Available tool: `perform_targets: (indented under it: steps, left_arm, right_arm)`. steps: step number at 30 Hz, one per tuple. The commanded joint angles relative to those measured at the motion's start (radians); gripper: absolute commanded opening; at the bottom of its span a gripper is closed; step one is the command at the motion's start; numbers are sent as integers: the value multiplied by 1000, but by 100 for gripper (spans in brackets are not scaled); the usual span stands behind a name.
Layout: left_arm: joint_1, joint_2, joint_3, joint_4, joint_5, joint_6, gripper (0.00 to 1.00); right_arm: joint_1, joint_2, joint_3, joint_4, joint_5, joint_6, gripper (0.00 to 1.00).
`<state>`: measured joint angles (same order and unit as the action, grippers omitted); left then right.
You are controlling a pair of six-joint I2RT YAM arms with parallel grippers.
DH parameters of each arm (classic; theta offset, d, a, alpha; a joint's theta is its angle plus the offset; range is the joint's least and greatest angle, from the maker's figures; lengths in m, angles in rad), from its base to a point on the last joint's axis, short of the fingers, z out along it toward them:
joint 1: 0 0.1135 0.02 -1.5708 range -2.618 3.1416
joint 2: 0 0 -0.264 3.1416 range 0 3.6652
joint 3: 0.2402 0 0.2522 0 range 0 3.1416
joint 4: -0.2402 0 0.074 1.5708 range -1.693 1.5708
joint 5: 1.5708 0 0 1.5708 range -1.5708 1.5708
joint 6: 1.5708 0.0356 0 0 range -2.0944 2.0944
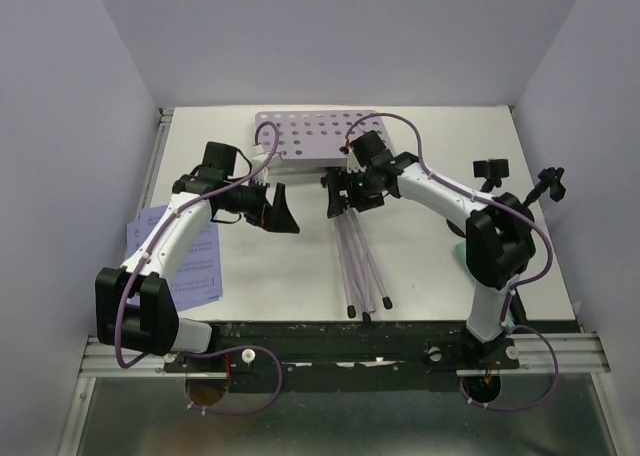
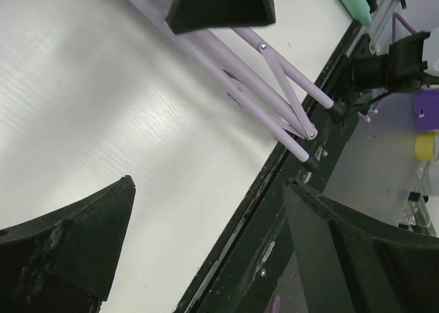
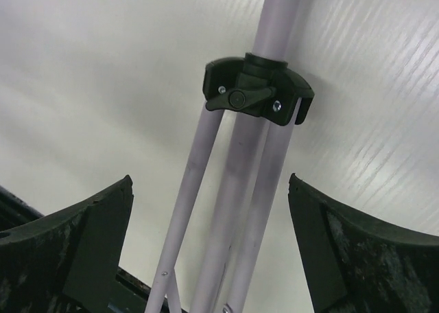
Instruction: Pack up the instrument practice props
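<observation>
The lilac perforated music rack (image 1: 312, 136) lies flat on the white table, its folded tripod legs (image 1: 360, 266) pointing toward the front edge. My right gripper (image 1: 337, 198) hovers open over the legs just below their black collar (image 3: 257, 93). The legs (image 3: 233, 210) run between its fingers (image 3: 75, 244) without touching them. My left gripper (image 1: 280, 211) is open and empty, just left of the legs (image 2: 267, 100). A mint-green microphone tip (image 2: 351, 3) shows in the left wrist view. Sheet-music pages (image 1: 185, 256) lie at the left under the left arm. Two black mic holders (image 1: 490, 168) (image 1: 550, 183) stand at the right.
A black rail (image 1: 380, 331) runs along the table's front edge, right at the feet of the legs. White walls close in the table on the left, back and right. In the left wrist view a right-gripper finger (image 2: 219, 7) shows over the legs.
</observation>
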<state>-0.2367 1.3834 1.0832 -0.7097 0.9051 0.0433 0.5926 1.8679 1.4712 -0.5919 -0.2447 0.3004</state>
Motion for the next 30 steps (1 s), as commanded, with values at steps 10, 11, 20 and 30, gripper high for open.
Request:
perform_targets:
  steps: [10, 11, 20, 30]
  left_arm:
    - [99, -11, 20, 102, 3, -143, 99]
    - [99, -6, 18, 110, 5, -151, 99]
    - [102, -23, 23, 92, -12, -146, 99]
    - [106, -40, 6, 93, -8, -143, 99]
  right_arm:
    - [150, 118, -6, -167, 228, 215, 97]
    - [150, 131, -11, -167, 226, 229, 97]
    - [154, 278, 55, -149, 211, 305, 70]
    - [179, 280, 80, -201, 211, 451, 11]
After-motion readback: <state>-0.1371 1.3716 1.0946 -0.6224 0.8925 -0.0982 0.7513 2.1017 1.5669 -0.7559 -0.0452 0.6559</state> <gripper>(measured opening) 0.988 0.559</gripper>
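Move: The right hand, open and empty, is going for the music stand's folded legs just below their black collar: the spot lies about 5 cm back, level sideways and some 8 cm down. The collar is almost straight under this hand, the perforated panel roughly 15 cm ahead and 5 cm left, the leg feet about 22 cm back and 5 cm right. From the left hand the grasp spot is some 14 cm right, 2 cm ahead, 15 cm below. The right hand sinks about 8 cm and draws back some 5 cm, with a small drift left late on, down onto the stand's legs below the collar; its wrist swings the fingers steeper and turns clockwise, and they close to about half, pinching the three tubes together. The empty left hand, wide open, eases forward and a little left, away from the grasp spot, turning some 10 degrees counter-clockwise. ##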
